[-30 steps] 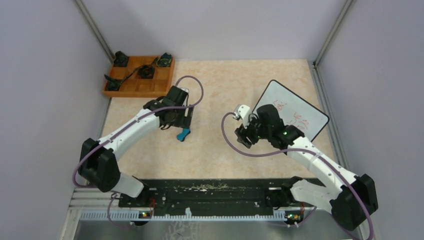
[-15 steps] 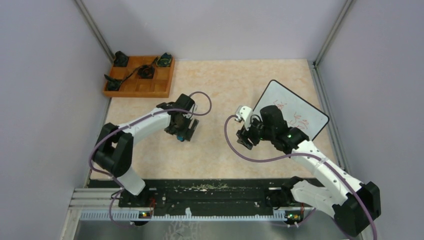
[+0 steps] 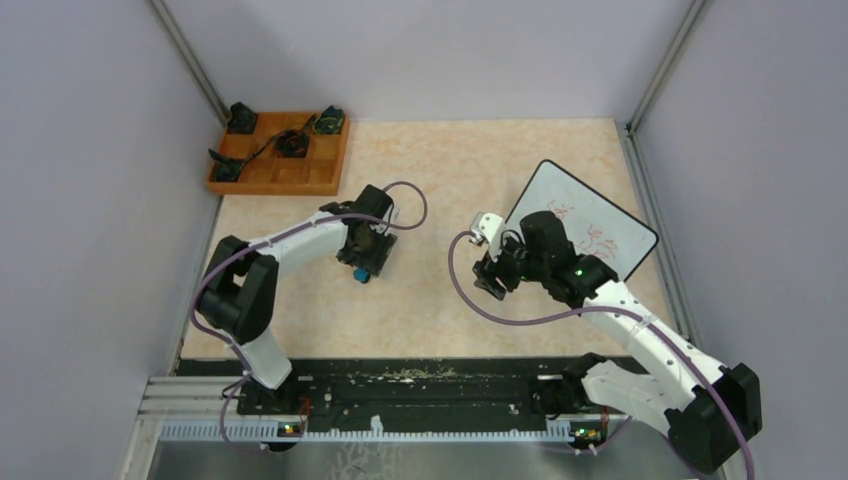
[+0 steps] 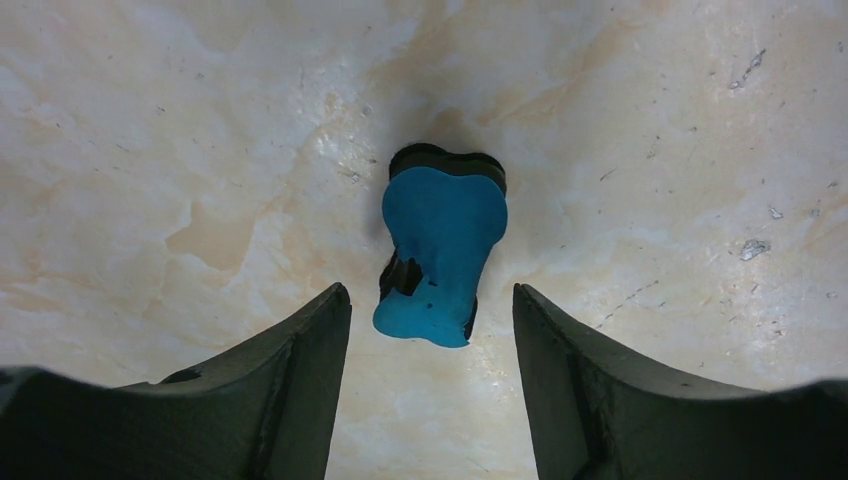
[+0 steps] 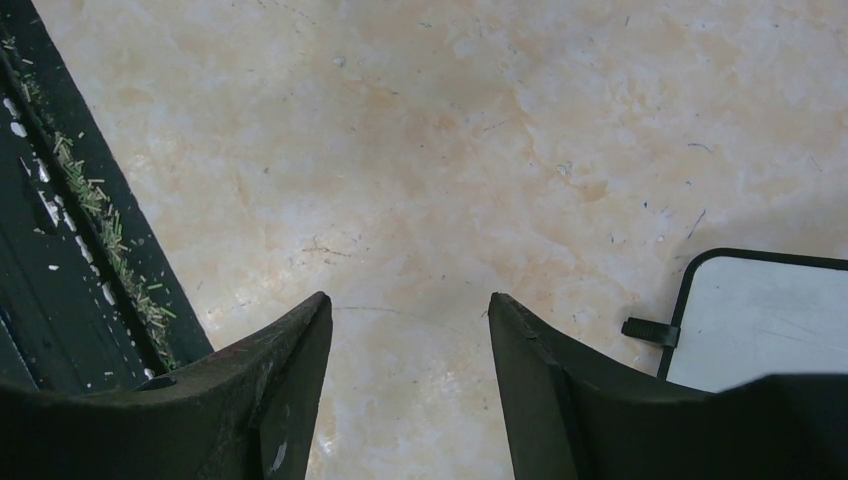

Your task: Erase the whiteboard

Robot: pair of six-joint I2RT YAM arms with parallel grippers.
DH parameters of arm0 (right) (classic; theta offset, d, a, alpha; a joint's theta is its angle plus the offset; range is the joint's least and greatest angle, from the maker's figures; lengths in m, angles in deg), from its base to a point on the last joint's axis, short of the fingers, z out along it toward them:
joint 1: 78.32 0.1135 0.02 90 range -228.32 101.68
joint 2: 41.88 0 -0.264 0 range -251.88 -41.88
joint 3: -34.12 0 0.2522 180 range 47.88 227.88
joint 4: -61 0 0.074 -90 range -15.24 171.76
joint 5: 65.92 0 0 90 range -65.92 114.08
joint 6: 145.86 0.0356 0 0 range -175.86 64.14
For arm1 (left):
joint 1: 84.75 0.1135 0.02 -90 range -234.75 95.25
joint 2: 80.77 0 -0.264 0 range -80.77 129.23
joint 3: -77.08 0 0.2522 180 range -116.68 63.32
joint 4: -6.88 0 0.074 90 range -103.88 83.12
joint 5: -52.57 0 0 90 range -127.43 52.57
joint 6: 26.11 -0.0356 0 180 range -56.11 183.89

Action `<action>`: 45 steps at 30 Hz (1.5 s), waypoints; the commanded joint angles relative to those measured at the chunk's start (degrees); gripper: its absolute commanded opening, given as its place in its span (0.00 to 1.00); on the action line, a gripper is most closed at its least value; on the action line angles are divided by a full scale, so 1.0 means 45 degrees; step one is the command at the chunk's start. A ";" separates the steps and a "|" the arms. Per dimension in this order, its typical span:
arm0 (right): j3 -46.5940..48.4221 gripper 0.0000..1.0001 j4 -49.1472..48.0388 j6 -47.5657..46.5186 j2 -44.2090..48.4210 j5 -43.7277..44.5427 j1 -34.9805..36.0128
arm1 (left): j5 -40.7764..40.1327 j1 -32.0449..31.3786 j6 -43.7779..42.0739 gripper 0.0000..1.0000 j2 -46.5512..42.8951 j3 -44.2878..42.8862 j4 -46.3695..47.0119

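Observation:
The whiteboard point(image 3: 590, 225) lies at the right of the table, white with a black frame and red marks; a corner of it shows in the right wrist view point(image 5: 760, 320). A blue eraser point(image 4: 443, 250) with a black underside lies flat on the table; in the top view point(image 3: 362, 274) only its tip peeks out below the left wrist. My left gripper point(image 4: 430, 320) is open and hovers directly over the eraser, jaws to either side of its near end, not touching it. My right gripper point(image 5: 408, 320) is open and empty, above bare table just left of the whiteboard.
A wooden compartment tray point(image 3: 280, 178) with small black parts stands at the back left. A black rail point(image 3: 420, 385) with scattered debris runs along the near edge, also visible in the right wrist view point(image 5: 60, 240). Grey walls close in left, right and back.
My left gripper has come down closer over the eraser, covering most of it in the top view. The right arm shifted only slightly.

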 commanded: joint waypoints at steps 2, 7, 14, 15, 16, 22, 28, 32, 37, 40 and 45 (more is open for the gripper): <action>0.0207 0.59 -0.0299 -0.0198 0.0342 -0.0296 -0.0011 | -0.0085 0.0265 -0.0161 0.65 -0.0116 -0.0343 0.0254; 0.0196 0.59 -0.0314 -0.0198 0.0436 -0.0278 -0.0012 | 0.0026 0.0306 -0.0149 0.60 0.0093 -0.0386 0.0255; 0.0132 0.59 -0.0275 -0.0238 0.0479 -0.0183 -0.0010 | 0.0311 0.0321 -0.0166 0.57 0.0162 -0.0433 0.0298; 0.0132 0.59 -0.0269 -0.0242 0.0480 -0.0179 -0.0010 | 0.0341 0.0326 -0.0166 0.57 0.0204 -0.0445 0.0300; 0.0132 0.59 -0.0273 -0.0243 0.0479 -0.0188 -0.0013 | 0.0376 0.0331 -0.0156 0.57 0.0234 -0.0464 0.0312; 0.0157 0.59 -0.0292 -0.0240 0.0498 -0.0218 -0.0009 | 0.0579 0.0360 -0.0144 0.54 0.0531 -0.0519 0.0311; 0.0098 0.59 -0.0298 -0.0281 0.0544 -0.0201 -0.0013 | 0.0599 0.0384 -0.0140 0.48 0.0577 -0.0580 0.0335; 0.0091 0.59 -0.0325 -0.0274 0.0540 -0.0215 -0.0007 | 0.0624 0.0390 -0.0170 0.44 0.0480 -0.0528 0.0373; 0.0113 0.59 -0.0249 -0.0257 0.0557 -0.0228 -0.0013 | 0.0722 0.0411 -0.0174 0.37 0.0634 -0.0560 0.0358; 0.0113 0.59 -0.0252 -0.0257 0.0577 -0.0216 -0.0008 | 0.0788 0.0423 -0.0166 0.35 0.0731 -0.0586 0.0320; 0.0093 0.59 -0.0295 -0.0276 0.0606 -0.0209 -0.0013 | 0.0984 0.0414 -0.0165 0.20 0.0840 -0.0609 0.0259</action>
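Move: The eraser lies almost directly under the left hand, its middle about 1 cm ahead, level sideways and roughly 2 cm below, with the open fingers already either side of it. Nothing crowds the eraser: the wooden tray is some 25 cm ahead and 20 cm left of this hand, the whiteboard about 11 cm ahead and 41 cm right. From the right hand, the eraser is around 9 cm ahead, 23 cm left and 14 cm below. Easing forward and then down by not quite 1 cm each, the left hand settles over the eraser, its wrist still pointing steeply down. Meanwhile its fingers close from about two-thirds open to about a quarter, coming onto both sides of the eraser's narrow blue waist and pinching it. ##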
